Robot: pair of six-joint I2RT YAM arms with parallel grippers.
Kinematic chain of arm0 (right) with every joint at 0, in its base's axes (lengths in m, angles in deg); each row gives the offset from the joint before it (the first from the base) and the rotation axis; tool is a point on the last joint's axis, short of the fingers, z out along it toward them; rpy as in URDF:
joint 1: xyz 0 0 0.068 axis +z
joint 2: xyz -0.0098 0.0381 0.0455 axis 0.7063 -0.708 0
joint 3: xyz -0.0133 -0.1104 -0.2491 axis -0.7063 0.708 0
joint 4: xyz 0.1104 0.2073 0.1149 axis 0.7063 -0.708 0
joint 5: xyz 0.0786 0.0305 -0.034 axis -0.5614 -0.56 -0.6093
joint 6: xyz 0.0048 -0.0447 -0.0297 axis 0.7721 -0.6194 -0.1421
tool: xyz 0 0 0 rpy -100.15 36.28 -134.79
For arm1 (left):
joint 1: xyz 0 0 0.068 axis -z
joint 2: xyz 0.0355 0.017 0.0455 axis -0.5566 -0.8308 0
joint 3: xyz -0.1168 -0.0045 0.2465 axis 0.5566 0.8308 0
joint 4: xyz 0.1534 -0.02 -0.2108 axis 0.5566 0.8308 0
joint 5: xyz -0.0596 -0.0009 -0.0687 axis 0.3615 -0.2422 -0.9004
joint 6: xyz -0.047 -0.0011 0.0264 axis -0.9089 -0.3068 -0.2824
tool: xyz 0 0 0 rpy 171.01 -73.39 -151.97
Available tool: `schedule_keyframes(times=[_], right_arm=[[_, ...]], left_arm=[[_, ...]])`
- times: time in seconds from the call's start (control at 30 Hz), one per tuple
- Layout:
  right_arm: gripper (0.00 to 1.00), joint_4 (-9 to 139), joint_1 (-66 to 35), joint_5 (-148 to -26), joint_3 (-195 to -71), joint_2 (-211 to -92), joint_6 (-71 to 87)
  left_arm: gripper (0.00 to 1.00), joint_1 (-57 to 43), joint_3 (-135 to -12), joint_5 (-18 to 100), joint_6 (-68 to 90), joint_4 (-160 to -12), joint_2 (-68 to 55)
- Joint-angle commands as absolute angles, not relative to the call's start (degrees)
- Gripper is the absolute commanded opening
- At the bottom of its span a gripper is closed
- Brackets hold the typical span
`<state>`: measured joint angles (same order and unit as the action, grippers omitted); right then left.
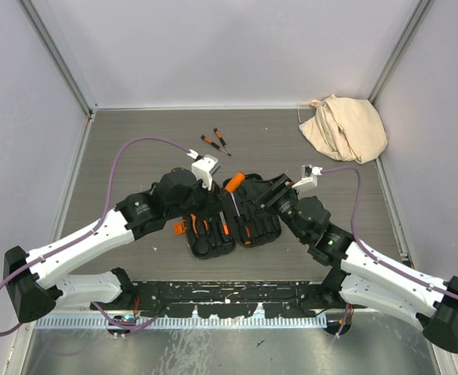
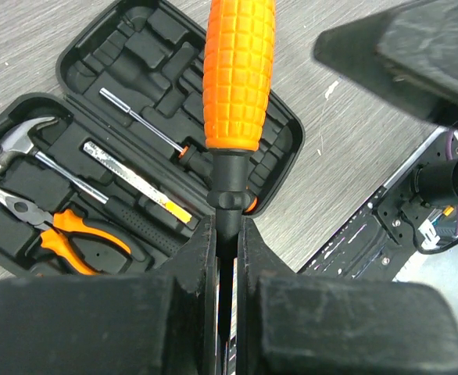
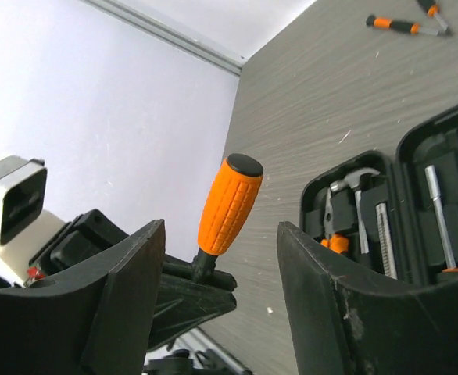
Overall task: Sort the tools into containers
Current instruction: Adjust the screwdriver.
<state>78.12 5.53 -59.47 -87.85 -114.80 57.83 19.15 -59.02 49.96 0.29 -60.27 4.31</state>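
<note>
The black tool case [image 1: 248, 226] lies open in the middle of the table, seen also in the left wrist view [image 2: 96, 55] and the right wrist view [image 3: 440, 141]. Its slots hold a hammer [image 2: 14, 144], orange-handled pliers [image 2: 65, 234] and a metal bar [image 2: 139, 117]. My left gripper [image 1: 220, 191] [image 2: 227, 226] is shut on the black neck of an orange-handled tool [image 2: 239, 70] [image 1: 234, 182] and holds it above the case. The tool's shaft is hidden between the fingers. My right gripper [image 1: 274, 192] [image 3: 220, 226] stands open beside it, and the orange handle [image 3: 229, 203] shows beyond its jaws, untouched.
Two small orange-and-black screwdrivers [image 1: 216, 142] [image 3: 397, 23] lie on the table behind the case. A beige cloth bag [image 1: 345, 127] sits in the far right corner. Grey walls enclose the table at the back and on both sides.
</note>
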Motion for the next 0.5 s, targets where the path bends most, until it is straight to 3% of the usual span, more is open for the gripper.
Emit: schedule_keyframes(times=[0.0,0.27,0.37,0.47], right_arm=[[0.64,87.7,5.6,-59.0,-88.2,-120.3,72.9],[0.59,95.8,5.6,-65.4,-89.6,-129.2,76.5],[0.48,95.3,5.6,-65.3,-90.0,-130.3,76.9],[0.31,94.5,5.6,-64.7,-90.0,-130.3,76.1]], left_arm=[[0.0,19.2,-60.0,49.7,-0.3,-66.4,3.7],[0.0,19.2,-60.6,48.1,-0.6,-67.0,2.0],[0.0,19.2,-60.4,48.0,-0.8,-67.5,2.1],[0.0,19.2,-60.1,47.7,-0.8,-67.4,2.1]])
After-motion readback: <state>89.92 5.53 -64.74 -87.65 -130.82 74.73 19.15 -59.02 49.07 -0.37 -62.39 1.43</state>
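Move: Upright in the left fingers, the screwdriver has its orange handle about 6 cm to the right hand's left, 3 cm ahead and roughly level with it. From the left hand the handle's middle stands some 6 cm higher, 3 cm ahead and 3 cm to the right. Beneath lies the open case: the tray half with the small screwdriver about 23 cm below the right hand and 4 cm ahead, the pliers' tray 13 cm to its left. Sweeping about 5 cm left and 3 to 4 cm down, with a little forward drift, the open right gripper comes round the lower part of the orange handle, tilting and rolling some 15 degrees. As it slows, its fingers start closing and are partly shut. The left hand keeps its pinch on the black shaft below, sinking and easing right by only about a centimetre. ##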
